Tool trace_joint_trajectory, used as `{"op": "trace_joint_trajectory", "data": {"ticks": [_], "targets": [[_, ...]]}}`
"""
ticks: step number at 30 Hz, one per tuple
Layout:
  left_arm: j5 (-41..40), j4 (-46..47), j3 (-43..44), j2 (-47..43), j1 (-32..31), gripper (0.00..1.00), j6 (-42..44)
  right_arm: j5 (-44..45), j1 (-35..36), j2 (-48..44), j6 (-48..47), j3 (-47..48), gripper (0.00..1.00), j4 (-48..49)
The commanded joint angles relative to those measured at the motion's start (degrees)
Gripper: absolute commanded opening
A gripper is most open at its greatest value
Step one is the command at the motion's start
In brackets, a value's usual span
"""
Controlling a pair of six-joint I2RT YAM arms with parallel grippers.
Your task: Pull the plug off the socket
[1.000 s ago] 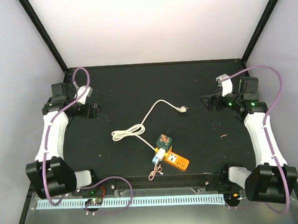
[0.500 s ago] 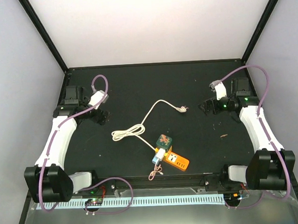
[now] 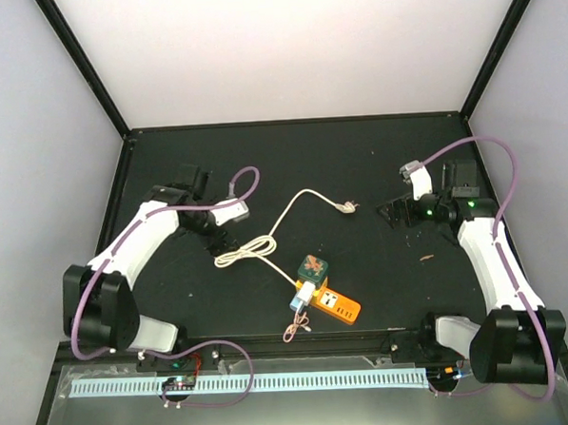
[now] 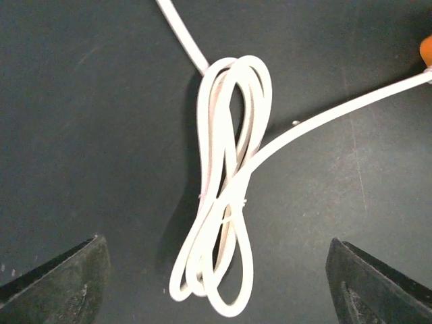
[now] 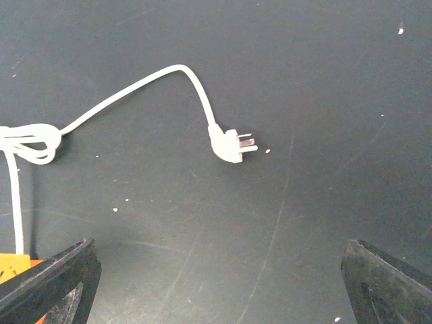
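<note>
The orange socket [image 3: 337,307] lies near the table's front edge, with the white plug [image 3: 304,294] set against its left end. The socket's cream cord runs up to a loose coil [image 3: 247,251]. From there it goes on to a free end with metal prongs [image 3: 346,206]. My left gripper [image 3: 219,237] hovers open over the coil. In the left wrist view the coil [image 4: 223,202] lies between the wide-apart fingers [image 4: 54,283]. My right gripper [image 3: 395,212] is open and empty, right of the pronged end [image 5: 231,145]. A corner of the socket [image 5: 9,267] shows there.
A dark green cube [image 3: 313,267] with a reddish top stands just behind the plug and socket. A thin pinkish wire [image 3: 292,328] trails off the front edge. A small reddish scrap [image 3: 426,257] lies to the right. Black frame posts rise at the rear corners.
My left arm has swung right and forward from the left edge to the cord coil. The right gripper has edged slightly toward the middle. The plug, socket and cord have not moved.
</note>
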Motion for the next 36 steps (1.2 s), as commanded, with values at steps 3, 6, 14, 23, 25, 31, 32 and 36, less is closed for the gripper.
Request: {"op": "trace_joint_trajectory", "data": {"ticks": [3, 6, 14, 23, 25, 31, 32, 36], "targets": [[-5.75, -0.21, 6.61, 8.75, -7.18, 0.73, -2.3, -2.22, 0.45, -3.76, 1.75, -2.43, 1.0, 2.14], [-9.26, 0.94, 7.97, 12.72, -9.79, 0.67, -3.95, -2.18, 0.43, -3.9, 2.98, -2.47, 1.0, 1.69], [-13.31, 3.84, 9.32, 18.13, -13.6, 0.62, -5.04, -3.21, 0.43, -5.34, 5.51, -2.95, 1.0, 2.42], [-15.57, 5.45, 11.25, 22.59, -15.55, 0.46, -6.79, -3.24, 0.39, -8.3, 6.0, -4.09, 1.0, 2.88], [-16.89, 6.1, 11.39, 23.52, -16.18, 0.44, -7.29, -3.21, 0.42, -9.43, 6.06, -4.55, 1.0, 3.38], [-17.48, 7.07, 13.33, 26.17, -16.97, 0.25, -9.83, -3.26, 0.39, -10.87, 6.92, -4.77, 1.0, 3.85], [-17.63, 7.38, 13.7, 26.57, -16.95, 0.21, -10.32, -3.27, 0.43, -10.85, 6.97, -4.75, 1.0, 3.83], [-16.98, 8.86, 15.62, 27.68, -16.91, 0.02, -12.54, -3.55, 0.45, -10.66, 7.01, -4.7, 1.0, 3.65]]}}
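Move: The coiled cord is the left hand's target: its middle lies about 3 cm ahead, 5 cm to the right and 9 cm below. From this hand the green block is some 3 cm back and 19 cm right, the orange socket some 10 cm back and 23 cm right, and the loose plug about 12 cm ahead and 29 cm right. From the right hand, the coil is roughly level ahead and 36 cm left, 15 cm below. Downward about 9 cm, with some 7 cm to the right and a little forward, the left hand sinks onto the part of the coil nearer the loose plug, its fingers tipping about 15 degrees closer to straight down. They go from wide open to nearly shut, pinching a strand of the white cord. The empty right hand stays open, easing up about 3 cm and slightly back. ##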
